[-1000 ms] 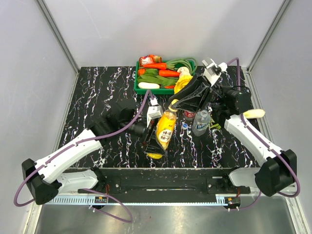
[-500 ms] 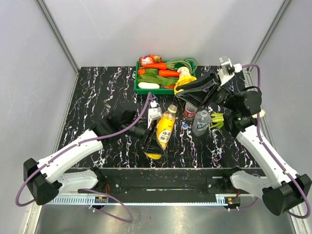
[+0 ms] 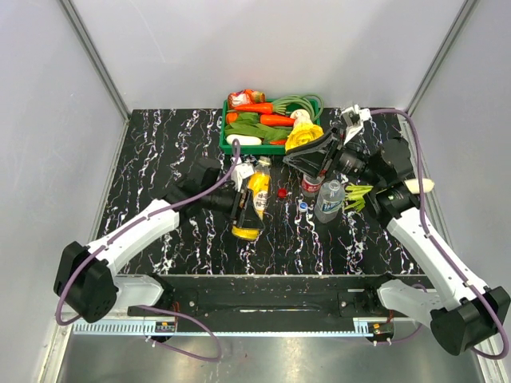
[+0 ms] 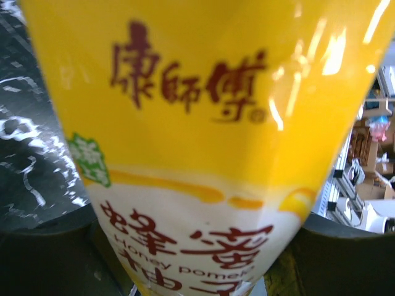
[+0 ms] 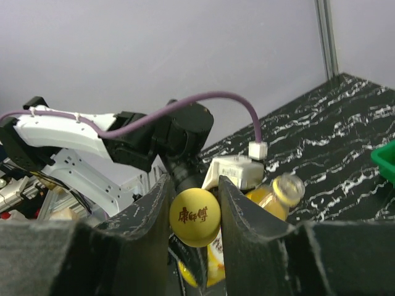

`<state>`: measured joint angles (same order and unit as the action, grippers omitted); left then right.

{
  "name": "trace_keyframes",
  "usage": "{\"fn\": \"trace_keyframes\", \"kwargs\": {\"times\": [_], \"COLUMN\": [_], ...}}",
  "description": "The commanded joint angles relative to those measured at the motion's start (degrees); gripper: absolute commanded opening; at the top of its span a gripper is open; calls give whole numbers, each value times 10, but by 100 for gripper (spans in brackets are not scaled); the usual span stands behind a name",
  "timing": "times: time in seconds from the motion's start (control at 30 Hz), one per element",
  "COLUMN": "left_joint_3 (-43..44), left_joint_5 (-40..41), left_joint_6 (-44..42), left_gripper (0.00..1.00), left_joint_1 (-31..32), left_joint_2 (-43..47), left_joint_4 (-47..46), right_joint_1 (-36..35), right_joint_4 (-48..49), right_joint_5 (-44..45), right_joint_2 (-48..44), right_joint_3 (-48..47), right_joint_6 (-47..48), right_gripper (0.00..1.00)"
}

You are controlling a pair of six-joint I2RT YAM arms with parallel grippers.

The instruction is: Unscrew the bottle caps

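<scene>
My left gripper [image 3: 247, 209] is shut on the orange-yellow juice bottle [image 3: 254, 199], which leans with its open neck [image 3: 262, 169] toward the back. Its label [image 4: 203, 123] fills the left wrist view, between my dark fingers [image 4: 43, 259]. My right gripper [image 3: 290, 163] hovers just right of that neck, shut on the yellow cap [image 5: 195, 217]; behind it shows the uncapped bottle mouth [image 5: 287, 187]. A red cap [image 3: 282, 191] and a blue cap [image 3: 303, 206] lie on the table. The red-label bottle [image 3: 310, 185] and the blue-label bottle [image 3: 329, 199] stand beside them.
A green tray [image 3: 224, 140] full of vegetables sits at the back centre, close behind my right gripper. Green beans [image 3: 358, 195] lie right of the blue-label bottle. A pale vegetable [image 3: 420, 185] lies by the right wall. Dark marbled table [image 3: 160, 152] stretches to the left.
My right gripper has come off the juice bottle's top with the yellow cap in it and drawn back. The left arm has carried the bottle left and away from me.
</scene>
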<state>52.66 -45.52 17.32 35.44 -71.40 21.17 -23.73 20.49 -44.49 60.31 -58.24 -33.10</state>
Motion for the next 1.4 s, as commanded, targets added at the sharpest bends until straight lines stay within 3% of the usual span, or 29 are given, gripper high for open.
{"fn": "trace_keyframes", "kwargs": {"times": [0.0,0.33,0.53,0.7,1.03,1.37], "left_joint_3": [-10,-13,15,58,61,9], "left_joint_5": [14,39,92,129,78,56], "left_joint_6": [19,30,3,-15,-7,17], "left_gripper": [8,6,6,7,8,8], "left_joint_1": [-47,-167,-217,-220,-220,-220], "left_joint_2": [0,26,80,132,189,194], "left_joint_4": [-43,-18,37,88,77,51], "right_joint_1": [3,-18,-99,-120,-164,-171], "right_joint_4": [-43,-115,-227,-257,-293,-321], "right_joint_5": [12,35,163,214,283,326], "right_joint_2": [9,95,166,228,362,437], "right_joint_3": [6,-8,-60,-77,-111,-127], "right_joint_6": [37,78,159,179,215,221], "right_gripper": [0,0,0,0,0,19]}}
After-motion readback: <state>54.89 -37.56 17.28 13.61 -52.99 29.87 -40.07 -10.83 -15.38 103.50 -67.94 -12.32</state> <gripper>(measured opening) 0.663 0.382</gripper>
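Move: The right hand, holding the yellow cap, heads for bare table about 9 cm ahead, 8 cm left and some 38 cm below; the red cap lies about 11 cm ahead and 2 cm left, the blue cap 7 cm ahead and 4 cm right, both down there too. The left hand, gripping the yellow bottle, goes for open table about 6 cm ahead, 11 cm left and 17 cm below; the red cap lies 12 cm ahead and 7 cm right of that hand. Right lowers the held cap about 35 cm, tipping downward, towards bare table; left carries the bottle left, forward, up. ##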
